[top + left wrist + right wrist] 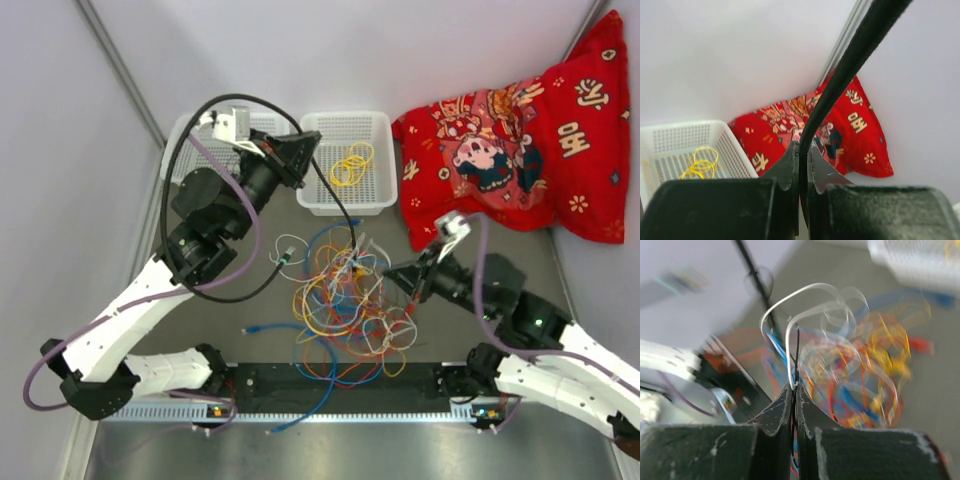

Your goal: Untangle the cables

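Note:
The cables (pixel 345 310) lie as a tangled heap of yellow, orange, blue, white and red loops in the middle of the table. My left gripper (pixel 312 140) is raised beside the white basket (pixel 345 117), shut on a thick black cable (pixel 850 65) that runs down to the heap (pixel 338 200). My right gripper (pixel 392 272) is at the heap's right edge. Its jaws are shut (pixel 795 387) on a white cable (pixel 790 315) and a thin black wire (pixel 797 355), with the blurred tangle (pixel 865 370) just beyond.
A yellow cable (pixel 350 165) lies coiled in the white basket (pixel 695 130). A second basket (pixel 190 130) sits behind the left arm. A red patterned cushion (pixel 520 150) leans in the back right corner. A black rail (pixel 340 385) lines the near edge.

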Motion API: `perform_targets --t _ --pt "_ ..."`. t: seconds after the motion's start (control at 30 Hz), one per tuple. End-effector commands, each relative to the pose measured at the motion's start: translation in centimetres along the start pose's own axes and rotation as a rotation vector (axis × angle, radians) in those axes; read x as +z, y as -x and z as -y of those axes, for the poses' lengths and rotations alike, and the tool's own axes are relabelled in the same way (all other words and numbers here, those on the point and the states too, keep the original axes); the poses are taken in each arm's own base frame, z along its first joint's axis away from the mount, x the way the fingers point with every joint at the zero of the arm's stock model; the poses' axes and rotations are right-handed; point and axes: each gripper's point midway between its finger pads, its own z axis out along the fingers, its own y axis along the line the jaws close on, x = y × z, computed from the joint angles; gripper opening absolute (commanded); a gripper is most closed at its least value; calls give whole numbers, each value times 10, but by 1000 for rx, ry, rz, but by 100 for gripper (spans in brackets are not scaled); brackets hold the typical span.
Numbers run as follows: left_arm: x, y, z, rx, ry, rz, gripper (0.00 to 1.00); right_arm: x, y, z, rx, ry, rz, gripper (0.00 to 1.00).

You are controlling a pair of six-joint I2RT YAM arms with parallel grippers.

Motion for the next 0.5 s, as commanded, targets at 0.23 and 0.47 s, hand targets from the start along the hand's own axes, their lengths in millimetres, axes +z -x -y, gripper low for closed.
perform_targets --t 0.23,0.47 --pt "-1 136 47 49 -99 303 0 8 -148 103 97 -356 -316 0" --pt "1 173 66 76 -142 359 0 25 -138 101 69 -366 -309 50"
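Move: The tangle that the right hand is lowering its strands to is centred some 5 cm ahead of it, 8 cm to its left and 30 cm below; the bin with the yellow cable is about 41 cm ahead and 9 cm left. From the left hand, high up with the black cable in its fingers, the tangle is roughly 7 cm back, 10 cm right and 49 cm down, and that same bin 28 cm ahead, 10 cm right. Down goes the right hand, fast at first and then easing, about 21 cm with a slight drift to the right, towards the tangle; its fingers tip some 30 degrees further down and part a little at the bottom, loosening on the white and blue strands. Meanwhile the left hand keeps the black cable pinched and rises some 15 cm, drifting slightly left and tilting up, drawing the cable away from the tangle. ##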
